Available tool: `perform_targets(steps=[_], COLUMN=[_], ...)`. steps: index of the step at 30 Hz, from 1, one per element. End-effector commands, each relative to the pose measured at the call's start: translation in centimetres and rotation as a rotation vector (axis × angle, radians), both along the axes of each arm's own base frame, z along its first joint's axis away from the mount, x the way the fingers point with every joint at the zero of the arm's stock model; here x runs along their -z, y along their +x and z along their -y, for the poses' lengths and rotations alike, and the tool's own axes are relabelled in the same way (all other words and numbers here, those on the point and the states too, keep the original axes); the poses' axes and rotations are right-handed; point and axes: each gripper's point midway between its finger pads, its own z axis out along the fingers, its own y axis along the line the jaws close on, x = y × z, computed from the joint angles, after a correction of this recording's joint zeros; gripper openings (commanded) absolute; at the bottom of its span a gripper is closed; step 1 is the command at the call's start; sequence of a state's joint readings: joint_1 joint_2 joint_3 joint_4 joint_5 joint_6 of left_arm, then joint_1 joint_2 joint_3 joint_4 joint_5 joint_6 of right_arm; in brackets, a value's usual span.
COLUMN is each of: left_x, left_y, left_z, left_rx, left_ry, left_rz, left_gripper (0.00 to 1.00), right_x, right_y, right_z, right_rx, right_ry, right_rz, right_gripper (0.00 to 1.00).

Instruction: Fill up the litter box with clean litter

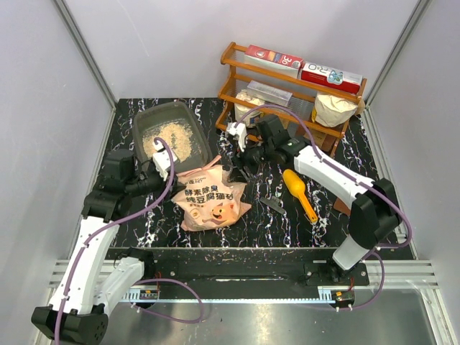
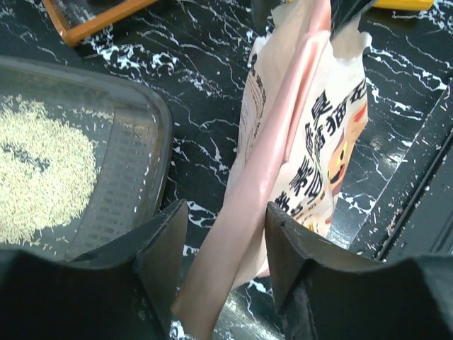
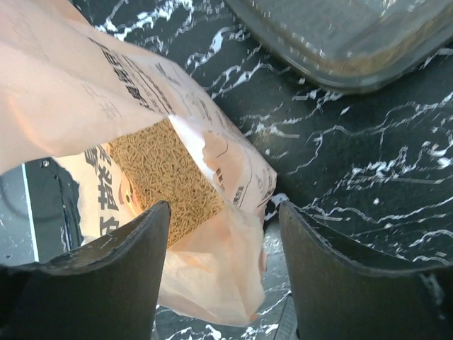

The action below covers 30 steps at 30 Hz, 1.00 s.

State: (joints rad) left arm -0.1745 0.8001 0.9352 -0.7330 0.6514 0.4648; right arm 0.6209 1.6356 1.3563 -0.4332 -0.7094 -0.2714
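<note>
The dark grey litter box (image 1: 147, 118) sits at the back left with a patch of pale clean litter (image 1: 172, 140) inside. The pink cat-face bag (image 1: 210, 198) lies in front of it, mouth toward the box. My left gripper (image 1: 175, 169) is at the bag's upper left corner. In the left wrist view it (image 2: 226, 212) stands open with the bag's pink edge (image 2: 262, 170) running between the fingers. My right gripper (image 1: 237, 162) is open at the bag's mouth. In its wrist view (image 3: 223, 212) a loose flap lies between the fingers, with more litter (image 3: 159, 177) showing inside the bag (image 3: 71, 78).
A wooden rack (image 1: 287, 86) with boxes and bags stands at the back right. A yellow-orange scoop (image 1: 300, 192) lies right of the bag, a small dark strip (image 1: 272, 205) beside it. The box's rim (image 2: 159, 134) is just behind my left fingers.
</note>
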Motion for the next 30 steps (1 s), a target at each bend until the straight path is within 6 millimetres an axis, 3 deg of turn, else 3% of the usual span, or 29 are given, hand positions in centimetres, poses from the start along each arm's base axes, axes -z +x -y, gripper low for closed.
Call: perform_targets(steps=[1, 4, 5, 6, 7, 9, 13, 16, 20, 23, 30], left_x=[-2.0, -1.8, -2.1, -1.9, -1.9, -2.6, -5.4, -7.0, -7.3, -6.4, -7.4], left_y=[1.2, 0.8, 0.3, 0.4, 0.6, 1.1, 1.4, 1.0, -0.1, 0.0, 1.1], left_z=[1.6, 2.9, 3.6, 3.8, 4.0, 4.2, 4.6, 4.9, 5.6, 6.4, 8.4], left_rx=[0.022, 0.101, 0.156, 0.168, 0.169, 0.165, 0.177, 0.199, 0.235, 0.238, 0.181], left_ry=[-0.119, -0.166, -0.186, -0.191, -0.199, -0.216, -0.244, -0.272, -0.304, -0.317, -0.462], left_rz=[0.047, 0.003, -0.002, -0.021, -0.033, -0.031, 0.004, 0.012, -0.022, -0.028, -0.070], left_gripper=[0.47, 0.35, 0.27, 0.19, 0.06, 0.00, 0.00, 0.00, 0.00, 0.00, 0.00], right_x=[1.9, 1.1, 0.6, 0.5, 0.0, -0.6, -4.2, -5.7, -5.3, -4.7, -6.0], right_y=[0.6, 1.6, 1.9, 1.9, 2.1, 2.4, 2.2, 1.5, 1.3, 1.4, 3.7], right_z=[0.9, 1.3, 1.6, 1.8, 2.0, 2.5, 2.8, 3.1, 4.0, 4.3, 4.6], right_rx=[0.052, 0.085, 0.085, 0.080, 0.080, 0.088, 0.098, 0.083, 0.089, 0.102, 0.141], right_ry=[-0.120, -0.148, -0.160, -0.168, -0.168, -0.180, -0.112, -0.086, -0.106, -0.114, -0.094], right_rz=[0.024, 0.063, 0.100, 0.115, 0.140, 0.184, 0.236, 0.263, 0.243, 0.223, 0.240], right_gripper=[0.63, 0.39, 0.30, 0.08, 0.00, 0.00, 0.00, 0.00, 0.00, 0.00, 0.00])
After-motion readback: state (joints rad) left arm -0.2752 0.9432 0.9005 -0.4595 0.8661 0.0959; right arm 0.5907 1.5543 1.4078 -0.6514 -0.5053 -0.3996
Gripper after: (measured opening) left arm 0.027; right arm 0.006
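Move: The left edge of the litter bag's mouth lies between your left fingers, about 2 cm below their pads; the bag's middle is some 10 cm right, 5 cm back and 12 cm below, the litter box some 20 cm ahead, 5 cm left, 20 cm below. The bag's right mouth edge sits about 3 cm below the right hand and 1 cm right; from that hand the grey tool is 14 cm right, 5 cm back, the yellow scoop 23 cm right, 2 cm back, both 18 cm below. Shut the left gripper on its edge of the bag's mouth while carrying it right, about 6 cm in all, fingers swinging to point farther right. Sink the right gripper about 3 cm, pinch the opposite edge, then lift it back up and draw it some 5 cm right towards the scoop, its fingers tipping a little steeper. ##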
